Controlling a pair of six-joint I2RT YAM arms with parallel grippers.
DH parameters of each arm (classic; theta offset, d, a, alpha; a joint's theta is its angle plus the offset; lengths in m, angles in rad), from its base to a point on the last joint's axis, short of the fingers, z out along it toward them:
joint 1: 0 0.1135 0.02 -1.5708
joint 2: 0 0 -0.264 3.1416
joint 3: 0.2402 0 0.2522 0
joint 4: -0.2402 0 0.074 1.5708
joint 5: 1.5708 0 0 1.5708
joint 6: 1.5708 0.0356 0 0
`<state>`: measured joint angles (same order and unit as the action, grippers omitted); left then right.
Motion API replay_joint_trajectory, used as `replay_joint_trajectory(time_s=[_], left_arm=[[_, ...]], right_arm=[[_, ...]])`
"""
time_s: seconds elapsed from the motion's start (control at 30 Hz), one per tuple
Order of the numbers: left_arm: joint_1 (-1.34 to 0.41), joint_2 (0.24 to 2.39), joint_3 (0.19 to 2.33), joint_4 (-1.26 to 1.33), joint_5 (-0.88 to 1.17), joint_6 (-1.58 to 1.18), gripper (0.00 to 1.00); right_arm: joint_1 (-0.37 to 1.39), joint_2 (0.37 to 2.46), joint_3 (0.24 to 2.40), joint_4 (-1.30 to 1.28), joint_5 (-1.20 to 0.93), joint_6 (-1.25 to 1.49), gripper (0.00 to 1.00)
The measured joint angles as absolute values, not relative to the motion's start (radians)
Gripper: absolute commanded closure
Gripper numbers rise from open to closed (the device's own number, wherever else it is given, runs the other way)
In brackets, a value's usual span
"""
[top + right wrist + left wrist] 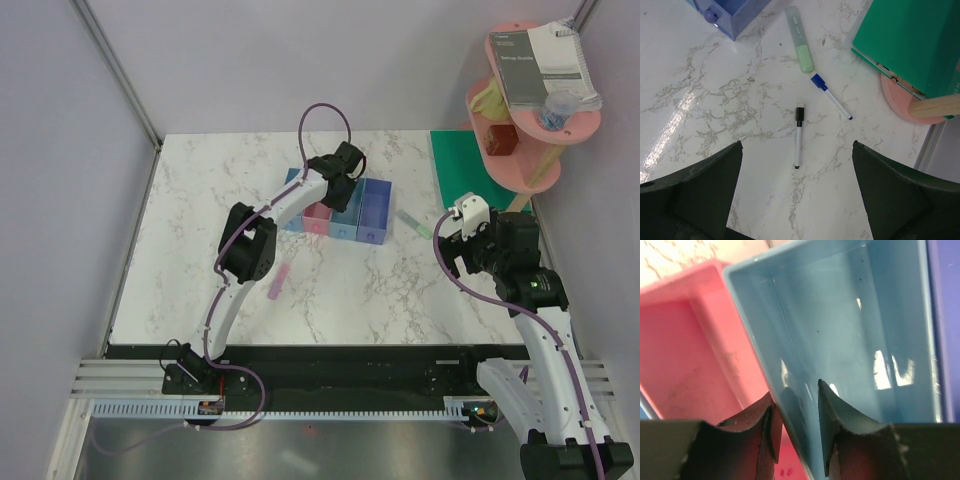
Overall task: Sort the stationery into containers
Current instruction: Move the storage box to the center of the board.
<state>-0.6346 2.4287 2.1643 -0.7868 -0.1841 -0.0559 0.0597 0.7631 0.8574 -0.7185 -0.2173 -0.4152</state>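
Four joined bins stand mid-table: light blue (292, 212), pink (317, 220), light blue (345, 226) and dark blue (375, 212). My left gripper (338, 182) reaches down into them. In the left wrist view its jaws (795, 389) are a little apart and straddle the wall between the pink bin (685, 345) and the light blue bin (855, 325), holding nothing. My right gripper (447, 236) is wide open and empty (797, 145) above a black-capped pen (799, 137). A blue-capped pen (831, 96) and a green marker (800, 40) lie beyond it. A pink marker (278, 280) lies near the left arm.
The green mat (470, 160) lies at the table's right rear, and also shows in the right wrist view (910, 40). The pink tiered shelf (530, 120) stands there with a booklet (545, 65) on top. The shelf's base (897, 102) is close to the pens.
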Motion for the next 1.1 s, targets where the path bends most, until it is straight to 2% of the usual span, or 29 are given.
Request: replay_joint_trajectory(time_s=[0.1, 0.13, 0.3, 0.4, 0.5, 0.57, 0.73, 0.83, 1.1], left_arm=[[-0.634, 2.429, 2.178, -0.818, -0.148, -0.114, 0.65], [-0.633, 2.429, 2.178, -0.825, -0.136, -0.132, 0.69], [-0.628, 2.429, 2.178, -0.848, -0.099, -0.196, 0.72], [-0.628, 2.429, 2.178, -0.856, -0.093, -0.222, 0.82], [-0.628, 2.429, 2.178, -0.863, -0.092, -0.253, 0.84], [-0.628, 2.429, 2.178, -0.866, -0.09, -0.271, 0.89], [-0.628, 2.429, 2.178, -0.869, -0.094, -0.302, 0.92], [-0.628, 2.429, 2.179, -0.87, -0.093, -0.314, 0.98], [-0.612, 2.429, 2.195, -0.885, -0.043, -0.38, 0.98]], right_arm=[[0.06, 0.763, 0.857, -0.719, -0.217, -0.416, 0.02], [0.06, 0.763, 0.857, -0.719, -0.218, -0.415, 0.02], [0.06, 0.763, 0.857, -0.719, -0.221, -0.415, 0.02], [0.06, 0.763, 0.857, -0.719, -0.223, -0.416, 0.02], [0.06, 0.763, 0.857, -0.719, -0.224, -0.416, 0.02], [0.06, 0.764, 0.857, -0.719, -0.224, -0.416, 0.02], [0.06, 0.77, 0.857, -0.72, -0.223, -0.417, 0.02], [0.06, 0.774, 0.857, -0.72, -0.223, -0.42, 0.02], [0.06, 0.801, 0.858, -0.721, -0.218, -0.424, 0.02]])
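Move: The left hand already straddles the touching walls between the storage box's pink and teal sections: their middle lies about 1 cm left, roughly 1 cm back and 2 cm below its hand point. The purple section stands about 8 cm to the right and level with the hand, the light-blue section some 12 cm left and level, and the green highlighter about 17 cm right and 1 cm back. The right hand has those walls about 20 cm ahead, 24 cm left and 18 cm below. The left hand eases back about 2.5 cm and a little to the right with its fingers astride the walls between the pink and teal sections, while the wrist turns counter-clockwise some 15 degrees and tips the fingers closer to straight down, lining them up with those walls. On the way the half-open fingers close, one on the pink side and one on the teal, until they pinch the two walls together, and they keep that grip as the wrist turns a touch further. ##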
